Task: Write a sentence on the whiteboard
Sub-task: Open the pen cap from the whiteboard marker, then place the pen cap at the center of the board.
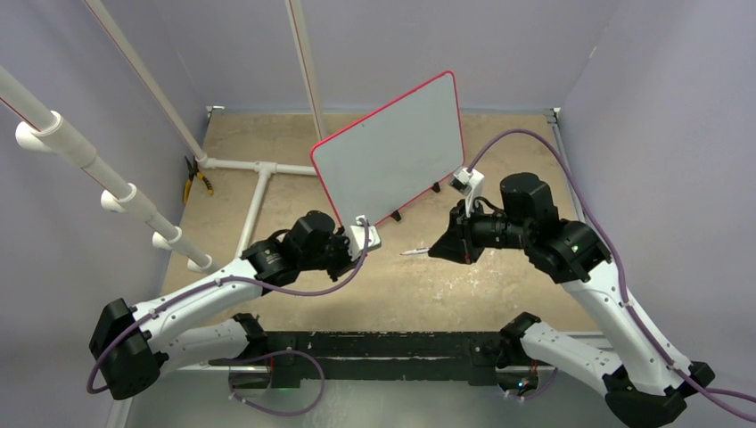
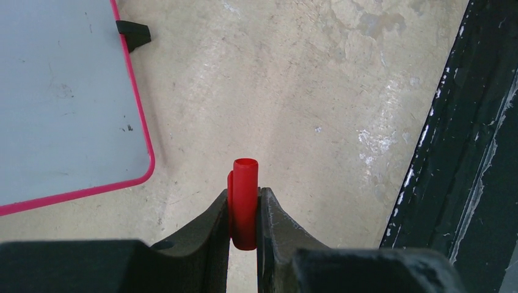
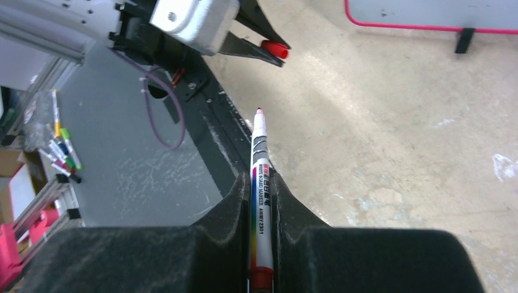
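Note:
The whiteboard (image 1: 392,156), red-rimmed and on small black feet, stands tilted at the back of the table; its near corner (image 2: 61,91) and lower rim (image 3: 427,11) also show. The sentence is not visible: the surface I see carries no lettering. My left gripper (image 1: 364,248) sits just in front of the board's near corner, shut on a red marker cap (image 2: 244,183), which also shows in the right wrist view (image 3: 275,49). My right gripper (image 1: 439,250) is shut on the white whiteboard marker (image 3: 259,152). The marker's bare red tip (image 1: 406,253) points left toward the cap, a short gap away.
White pipe framing (image 1: 258,192) lies across the table's left part, with yellow-handled pliers (image 1: 196,178) beside it. A black rail (image 1: 383,343) runs along the near edge. Several spare markers (image 3: 61,152) lie off the table below.

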Robot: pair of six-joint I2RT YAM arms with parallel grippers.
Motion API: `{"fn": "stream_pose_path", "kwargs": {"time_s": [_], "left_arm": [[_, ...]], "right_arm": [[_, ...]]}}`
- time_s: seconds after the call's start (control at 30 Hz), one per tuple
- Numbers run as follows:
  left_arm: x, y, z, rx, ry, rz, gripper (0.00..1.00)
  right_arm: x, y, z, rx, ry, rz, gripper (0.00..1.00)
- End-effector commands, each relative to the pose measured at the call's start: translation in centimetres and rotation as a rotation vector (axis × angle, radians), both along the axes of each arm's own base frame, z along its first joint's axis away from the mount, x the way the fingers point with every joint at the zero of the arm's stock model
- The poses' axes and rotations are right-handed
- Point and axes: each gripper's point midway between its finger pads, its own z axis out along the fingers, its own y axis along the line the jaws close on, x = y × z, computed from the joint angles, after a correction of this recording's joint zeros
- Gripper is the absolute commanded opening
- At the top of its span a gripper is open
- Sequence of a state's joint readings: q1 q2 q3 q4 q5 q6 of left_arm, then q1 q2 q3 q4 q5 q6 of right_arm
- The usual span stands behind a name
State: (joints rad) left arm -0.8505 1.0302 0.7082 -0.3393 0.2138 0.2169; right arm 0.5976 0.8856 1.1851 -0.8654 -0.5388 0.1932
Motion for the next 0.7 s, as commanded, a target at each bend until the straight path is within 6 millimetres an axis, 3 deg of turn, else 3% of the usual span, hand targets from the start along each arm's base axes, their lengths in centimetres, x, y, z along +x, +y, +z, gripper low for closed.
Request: {"fn": "stream_pose_path", "kwargs": {"time_s": [0.0, 0.1, 0.33, 0.53, 0.67], "left_arm": [[1.2, 0.0, 2.6, -0.056, -0.025, 0.076, 0.0], [1.6, 0.0, 3.0, -0.078, 0.006, 0.142, 0.0], [1.5, -0.4, 2.1, -0.211, 0.174, 0.348, 0.0], [1.4, 0.9, -1.1, -0.25, 0.281, 0.535, 0.0], [1.0, 1.8, -3.3, -0.213, 0.327, 0.602, 0.0]], "right_arm": [[1.7, -0.5, 0.1, -0.04, -0.043, -0.073, 0.0], [2.7, -0.2, 0.0, -0.022, -0.06, -0.107, 0.0], [5.4, 0.3, 2.1, 0.123, -0.205, -0.225, 0.0], [6.1, 0.5, 3.4, 0.256, -0.3, -0.264, 0.0], [6.7, 0.7, 2.7, 0.279, -0.314, -0.281, 0.0]]}}
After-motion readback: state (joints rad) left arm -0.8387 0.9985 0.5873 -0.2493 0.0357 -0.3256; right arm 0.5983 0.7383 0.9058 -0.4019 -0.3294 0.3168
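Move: The whiteboard's middle lies some 36 cm ahead of my right hand, 8 cm to its left and roughly 26 cm below. Its nearer black clip is about 21 cm ahead, 5 cm left and 27 cm down. The red cap sits about 16 cm left of that hand, 5 cm ahead and 15 cm lower, already off, in my left hand; from there the whiteboard's middle is some 31 cm ahead, 8 cm right and 11 cm down. With the uncapped marker still pinched, my right hand travels about 5 cm forward towards the whiteboard, its leftward-pointing fingers swinging clockwise and lifting a little. My left hand keeps its grip on the cap, turns some 30 degrees counter-clockwise nearly in place, then sinks about 3 cm with a slight drift left, away from the marker. ##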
